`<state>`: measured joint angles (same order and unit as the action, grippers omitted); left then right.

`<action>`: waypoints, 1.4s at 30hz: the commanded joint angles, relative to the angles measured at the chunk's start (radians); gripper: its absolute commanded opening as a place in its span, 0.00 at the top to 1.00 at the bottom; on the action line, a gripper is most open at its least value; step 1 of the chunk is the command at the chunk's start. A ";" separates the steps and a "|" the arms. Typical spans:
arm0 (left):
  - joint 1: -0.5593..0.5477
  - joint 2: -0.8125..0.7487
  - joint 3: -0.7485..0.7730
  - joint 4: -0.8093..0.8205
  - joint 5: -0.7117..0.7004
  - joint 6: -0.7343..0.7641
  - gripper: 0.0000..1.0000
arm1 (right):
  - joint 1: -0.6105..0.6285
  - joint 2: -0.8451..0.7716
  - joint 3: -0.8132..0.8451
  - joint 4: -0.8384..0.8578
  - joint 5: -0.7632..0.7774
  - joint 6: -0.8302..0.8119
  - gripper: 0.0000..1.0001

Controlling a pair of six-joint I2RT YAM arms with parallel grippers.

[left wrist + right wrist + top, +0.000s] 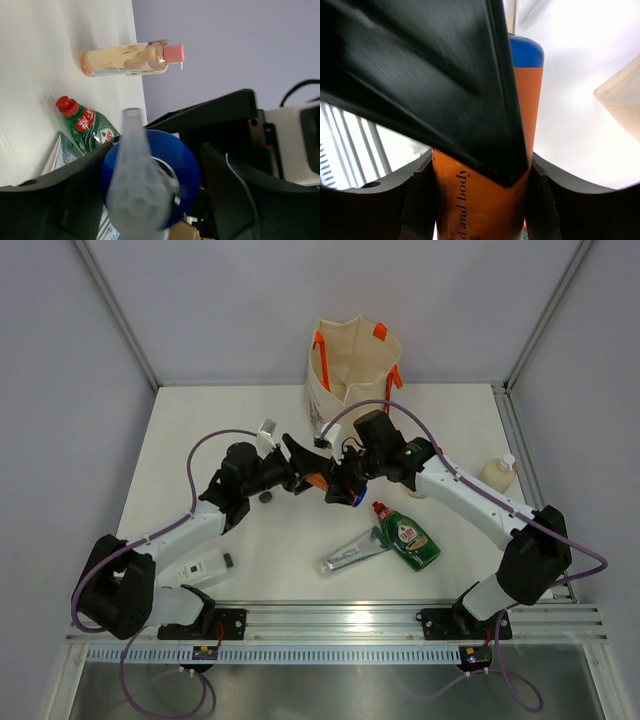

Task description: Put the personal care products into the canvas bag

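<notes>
An orange bottle with a blue cap (322,481) hangs above the table centre between both grippers. My right gripper (343,488) is shut on its orange body (485,200). My left gripper (305,476) opens around it from the other side, its fingers (60,195) flanking the blue cap (170,170); one finger (435,85) lies across the bottle. The canvas bag (350,365) stands upright just behind, its edge showing in the right wrist view (620,100). A green red-capped bottle (408,535) and a silvery tube (355,552) lie in front. An amber pink-capped bottle (497,474) stands at right.
A white dark-capped bottle (205,566) lies near the left arm's base. A small dark object (265,497) sits under the left arm. The left wrist view shows the amber bottle (127,59) and green bottle (87,125). Grey walls enclose the table.
</notes>
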<state>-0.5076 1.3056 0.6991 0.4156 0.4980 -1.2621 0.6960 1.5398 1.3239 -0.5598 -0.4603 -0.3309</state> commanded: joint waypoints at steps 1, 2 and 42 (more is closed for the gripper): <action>0.012 -0.055 0.089 0.069 0.019 0.044 0.22 | -0.050 -0.087 0.035 -0.026 -0.104 -0.034 1.00; 0.020 -0.068 0.100 0.046 0.020 0.055 0.14 | -0.052 -0.099 0.037 -0.032 -0.106 -0.046 1.00; 0.233 -0.526 0.022 -0.765 -0.440 0.618 0.01 | -0.340 0.610 0.809 0.366 0.194 0.137 0.93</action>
<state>-0.2764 0.7513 0.7250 -0.4252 0.0948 -0.6067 0.3595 2.3062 2.2269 -0.3508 -0.1276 -0.0471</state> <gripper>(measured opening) 0.985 0.631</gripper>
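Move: About 31 cm ahead of the right hand and 4 cm to its right stands the canvas bag; the right hand already grips the orange lotion bottle. The peach bottle is some 7 cm ahead and 24 cm right, the green bottle 8 cm back and 19 cm right. From the left hand, still around the lotion, the lying white bottle is roughly 6 cm ahead, 23 cm left and 19 cm below. Opening wide, the left fingers let go of the lotion bottle; that hand rises about 7 cm, swings some 18 cm left towards the white bottle, rolling its left side up, then sinks. The right hand keeps its grip, eases right, arcs forward about 34 cm and 26 cm up over the bag's rim while turning clockwise some 45 degrees, then plunges down into the mouth. ##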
